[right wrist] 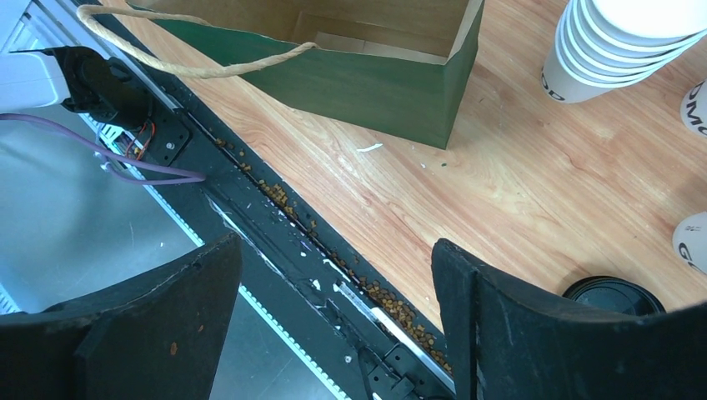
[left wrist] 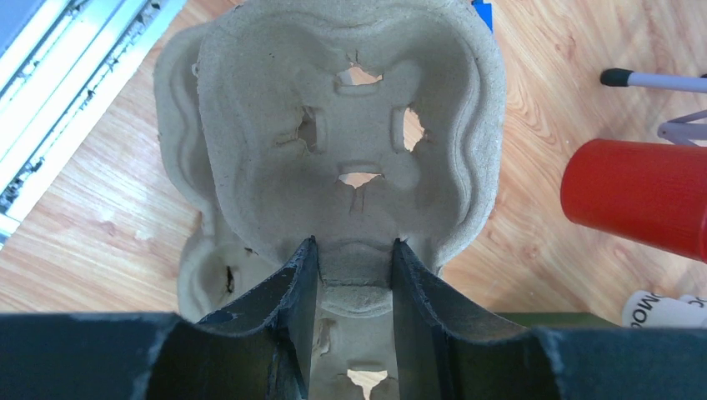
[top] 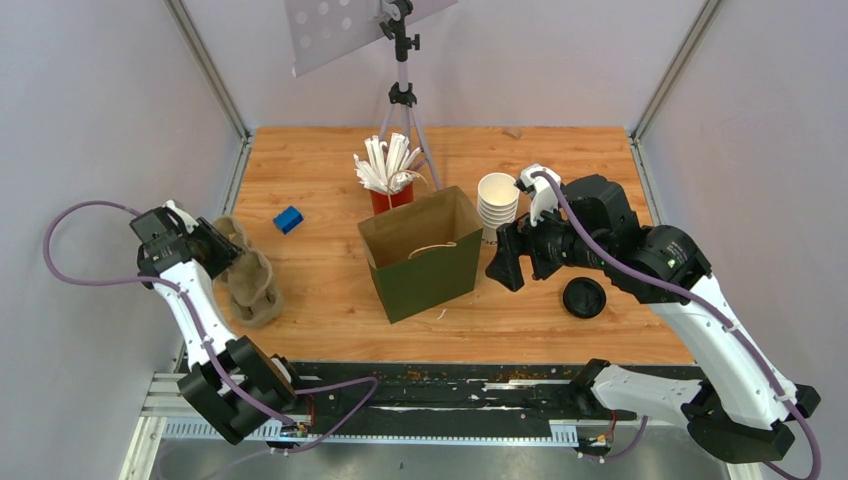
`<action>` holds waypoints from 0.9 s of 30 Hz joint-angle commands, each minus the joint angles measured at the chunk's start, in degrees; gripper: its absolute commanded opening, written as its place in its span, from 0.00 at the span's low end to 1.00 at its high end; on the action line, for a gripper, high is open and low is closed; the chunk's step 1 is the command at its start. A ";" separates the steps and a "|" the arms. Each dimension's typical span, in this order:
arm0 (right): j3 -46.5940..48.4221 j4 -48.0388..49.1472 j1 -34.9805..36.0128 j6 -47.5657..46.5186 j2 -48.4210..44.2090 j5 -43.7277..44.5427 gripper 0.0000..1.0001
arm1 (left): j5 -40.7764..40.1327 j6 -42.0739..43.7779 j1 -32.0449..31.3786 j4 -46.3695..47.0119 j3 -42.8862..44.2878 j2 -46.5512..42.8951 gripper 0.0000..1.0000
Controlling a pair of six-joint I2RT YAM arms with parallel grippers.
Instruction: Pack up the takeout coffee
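The black lid (top: 584, 297) lies flat on the table by my right arm, and shows at the lower right of the right wrist view (right wrist: 613, 294). Bits of white cup (right wrist: 694, 242) poke in at that view's right edge; in the top view my right arm hides the single cup. My right gripper (top: 505, 262) (right wrist: 333, 275) hangs open with nothing in it, above the table's near edge beside the green paper bag (top: 420, 255). My left gripper (top: 215, 245) (left wrist: 354, 250) is shut on the rim of a pulp cup carrier (top: 255, 285) (left wrist: 350, 125) at the left.
A stack of nested white cups (top: 497, 205) (right wrist: 617, 42) stands right of the bag. A red cup of white straws (top: 390, 180) (left wrist: 638, 196) and a tripod (top: 402, 95) are behind it. A small blue block (top: 288, 219) lies at the left.
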 commanded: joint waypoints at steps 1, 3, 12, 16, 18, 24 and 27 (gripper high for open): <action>3.12 -1.33 0.11 1.91 -0.05 -1.24 0.83 | 2.08 -3.30 -0.50 -2.18 2.34 -2.75 0.33; 4.07 -2.24 0.09 2.57 0.18 -0.57 0.83 | 1.39 -3.75 -1.95 -3.03 3.43 -3.41 0.33; 4.89 -2.61 0.08 3.73 -1.23 -0.85 0.82 | -0.21 -9.47 -9.88 -5.93 11.38 -6.65 0.33; 3.99 -2.37 0.07 4.12 -2.30 -1.40 0.82 | 0.78 -12.74 -13.19 -6.45 15.40 -7.91 0.33; 2.72 -1.65 0.06 4.18 -3.22 -1.61 0.82 | 1.53 -12.60 -14.67 -8.25 18.49 -7.54 0.33; 2.66 0.19 0.07 8.99 -3.24 -1.09 0.81 | 3.71 -8.70 -20.45 -15.60 29.35 -5.97 0.34; 4.66 0.03 0.12 14.23 -0.95 -0.29 0.80 | 5.21 -8.15 -22.81 -16.38 32.73 -6.34 0.34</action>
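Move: The left hand already holds the upper cup carrier by its waist, about 10 cm above the table. The open green bag stands some 39 cm to its right, nearly level with it forward; the lower cup carrier lies about 3 cm right, 1 cm back and 8 cm below, the blue block about 16 cm ahead and 8 cm right, the red pot some 19 cm ahead and 32 cm right. From the right hand the bag is about 11 cm ahead, 13 cm left and lower. Keeping its pinch on the upper carrier's waist, the left hand drifts right at first, then climbs fast and steadily, ending about 18 cm higher and 11 cm nearer the green bag's side, while the wrist tips the fingers up some 20 degrees towards forward and swings about 15 degrees clockwise. The right hand, empty and open, eases back and up a couple of centimetres with a slight roll. ##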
